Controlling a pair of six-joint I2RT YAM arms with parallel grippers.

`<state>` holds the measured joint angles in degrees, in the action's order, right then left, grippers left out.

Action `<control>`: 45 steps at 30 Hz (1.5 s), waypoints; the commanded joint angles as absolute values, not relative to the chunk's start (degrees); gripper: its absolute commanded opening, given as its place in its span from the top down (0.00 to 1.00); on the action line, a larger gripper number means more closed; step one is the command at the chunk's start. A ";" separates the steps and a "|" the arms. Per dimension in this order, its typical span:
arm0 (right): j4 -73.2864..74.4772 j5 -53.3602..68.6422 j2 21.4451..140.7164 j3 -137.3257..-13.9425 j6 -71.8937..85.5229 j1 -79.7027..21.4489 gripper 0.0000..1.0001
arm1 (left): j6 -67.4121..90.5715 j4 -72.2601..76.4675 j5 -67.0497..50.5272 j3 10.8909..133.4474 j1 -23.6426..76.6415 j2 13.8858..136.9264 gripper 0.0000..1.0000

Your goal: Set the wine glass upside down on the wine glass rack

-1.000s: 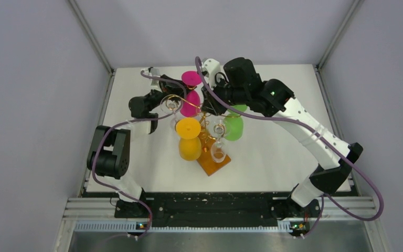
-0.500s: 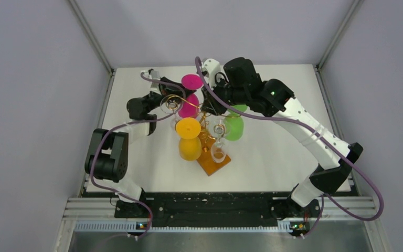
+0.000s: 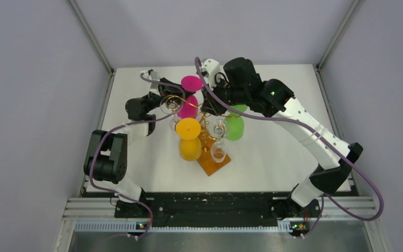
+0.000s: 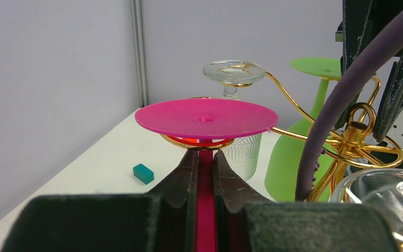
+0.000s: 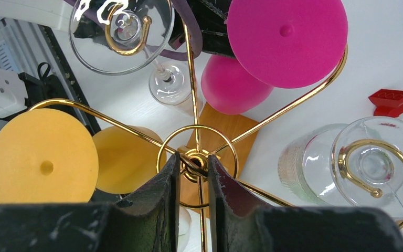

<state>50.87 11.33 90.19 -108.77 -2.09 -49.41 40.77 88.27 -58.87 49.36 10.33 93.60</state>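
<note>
A pink wine glass (image 3: 191, 83) hangs upside down at the far side of the wine glass rack (image 3: 205, 119). Its round foot (image 4: 206, 116) lies just above a gold curl, and the stem drops through that curl. My left gripper (image 4: 205, 155) is shut on the pink stem right under the curl. In the right wrist view the pink foot (image 5: 286, 39) and bowl (image 5: 233, 86) show beside a gold arm. My right gripper (image 5: 194, 160) is shut on the ring atop the rack's central stem (image 5: 195, 157), over the wooden base (image 5: 218, 126).
Hanging on the rack are a yellow glass (image 3: 188, 128), a green glass (image 3: 234, 127) and clear glasses (image 3: 219, 127), (image 3: 171, 104). A teal block (image 4: 143, 173) and a red piece (image 5: 393, 100) lie on the white table. Both arms crowd the rack's far side.
The left arm has shifted slightly toward the near side and the pink glass's foot has edged a little nearer the rack. The right arm and rack have not moved.
</note>
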 commanded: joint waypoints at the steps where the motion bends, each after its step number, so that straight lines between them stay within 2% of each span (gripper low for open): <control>1: 53.09 10.39 90.52 -110.38 -3.02 -49.83 0.96 | 40.94 92.81 -61.98 48.86 10.46 91.63 0.89; 4: 53.09 10.58 90.55 -110.20 -3.38 -49.90 0.96 | 40.69 92.81 -62.19 48.85 10.46 91.74 0.80; 14: 53.09 10.72 90.70 -109.51 -3.78 -49.88 0.96 | 40.35 92.80 -62.49 48.26 10.38 91.15 0.72; 18: 53.09 10.68 90.66 -109.33 -3.78 -49.84 0.96 | 40.09 92.79 -62.66 48.25 10.37 90.63 0.60; 22: 53.09 10.79 90.63 -109.26 -3.87 -49.84 0.96 | 40.47 92.81 -61.77 48.27 10.37 90.35 0.57; 28: 53.09 11.03 90.52 -109.03 -3.78 -49.86 0.96 | 40.75 92.81 -60.72 48.26 10.29 89.46 0.47; 34: 53.14 10.90 90.43 -108.82 -3.78 -49.84 0.96 | 40.28 92.79 -60.22 48.28 9.96 88.77 0.32; 36: 53.08 10.90 90.44 -108.88 -3.78 -49.88 0.96 | 40.57 92.81 -60.25 48.36 9.69 88.71 0.25; 39: 53.09 10.66 90.44 -108.68 -3.78 -49.84 0.96 | 41.03 92.81 -60.72 48.49 9.34 88.76 0.08; 45: 53.09 10.37 90.48 -108.41 -3.91 -49.88 0.96 | 41.69 92.81 -62.04 49.18 8.13 89.76 0.03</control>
<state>51.51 14.70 90.19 -108.77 -3.70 -50.22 40.80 85.14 -58.50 48.58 8.51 92.01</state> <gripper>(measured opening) 0.206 0.956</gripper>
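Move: The pink wine glass hangs stem-between-pads at the left hand, its middle about 5 cm below; its rack hook is some 2 cm above the hand. From there the rack's centre ring lies about 9 cm back and 5 cm right, the clear glass about 7 cm back and 7 cm left. The right hand pinches that centre ring; from it the pink glass is roughly 9 cm ahead, 5 cm left and 7 cm down, the orange glass 7 cm back, 6 cm left and 7 cm down. Almost in place, the left hand opens its fingers from nearly shut to wide, ending its pinch on the pink stem; it dips about 1 cm, rises again and eases about 1 cm left. The right hand keeps its closed grip on the rack's centre ring and, late on, draws it back some 1.5 cm and slightly left, with a slight counter-clockwise turn. ##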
